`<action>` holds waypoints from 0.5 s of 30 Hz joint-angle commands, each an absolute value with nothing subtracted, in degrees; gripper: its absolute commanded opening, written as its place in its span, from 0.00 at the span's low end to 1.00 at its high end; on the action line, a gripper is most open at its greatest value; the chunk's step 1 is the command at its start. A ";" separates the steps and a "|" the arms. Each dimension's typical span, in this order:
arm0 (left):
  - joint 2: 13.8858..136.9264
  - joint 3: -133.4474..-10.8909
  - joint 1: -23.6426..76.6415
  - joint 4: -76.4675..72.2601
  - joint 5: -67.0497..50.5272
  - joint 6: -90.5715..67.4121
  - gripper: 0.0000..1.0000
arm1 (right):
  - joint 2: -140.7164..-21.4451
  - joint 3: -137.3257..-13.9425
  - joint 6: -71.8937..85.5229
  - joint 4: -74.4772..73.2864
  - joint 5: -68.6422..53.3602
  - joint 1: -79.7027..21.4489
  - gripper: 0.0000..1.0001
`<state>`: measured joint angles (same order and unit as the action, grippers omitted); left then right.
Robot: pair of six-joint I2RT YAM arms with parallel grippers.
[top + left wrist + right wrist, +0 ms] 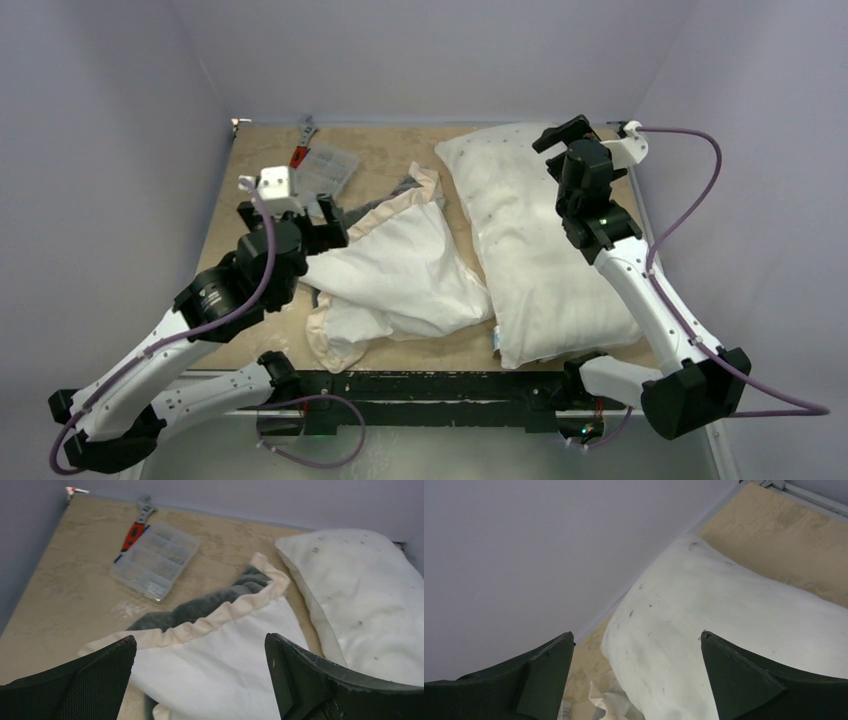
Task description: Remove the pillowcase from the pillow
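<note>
The pillowcase (400,270) lies limp and crumpled in the middle of the table, white side up, with a cream frill and some dark grey plush showing at its far edge (220,660). The pillow (530,260) lies apart from it on the right, plump, white and speckled (370,605) (724,630). My left gripper (330,222) hangs open over the pillowcase's left corner, nothing between its fingers (200,637). My right gripper (562,133) stands open above the pillow's far end, holding nothing (637,633). A bit of the pillowcase (611,702) shows beside the pillow.
A clear plastic organiser box (325,170) (155,560) sits at the back left, with a red-handled wrench (303,145) (136,527) just behind it. Grey walls close in the table on the left, back and right.
</note>
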<state>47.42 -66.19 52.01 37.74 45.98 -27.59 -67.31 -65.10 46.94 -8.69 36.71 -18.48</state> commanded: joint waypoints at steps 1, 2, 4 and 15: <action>42.56 -59.21 49.77 39.52 56.76 -29.74 0.99 | -64.55 -66.13 47.51 -13.21 39.67 -18.58 0.99; 42.18 -58.01 49.79 39.66 57.41 -29.95 0.99 | -63.79 -65.99 47.59 -13.87 39.83 -18.63 0.99; 42.46 -56.31 49.70 40.47 58.34 -30.57 0.99 | -61.65 -65.37 47.87 -14.77 40.56 -18.59 0.99; 34.33 -56.59 49.66 52.18 70.81 -37.82 0.99 | -49.37 -60.77 50.13 -16.50 44.52 -18.59 0.99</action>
<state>39.66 -55.61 49.89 47.72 62.57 -33.71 -51.83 -61.25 48.03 -15.73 41.12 -18.48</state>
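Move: The pillowcase, already off and lying crumpled on the table, has its middle about 19 cm to the right of the empty left hand, 10 cm ahead and some 32 cm below. The clear box is about 37 cm ahead of that hand and 5 cm to its left. From the empty right hand the pillowcase is some 40 cm left and 3 cm back, while the bare pillow's middle is roughly 4 cm ahead, 2 cm left and 27 cm below. Both empty hands head outwards to their own sides, touching nothing. The left swings left, clear of the pillowcase's middle, by roughly 8 cm, sinking about 5 cm as it turns some 20 degrees counter-clockwise. The right draws back about 7 cm, drifting right and rising a little away from the pillow. Both grippers stay wide open. ##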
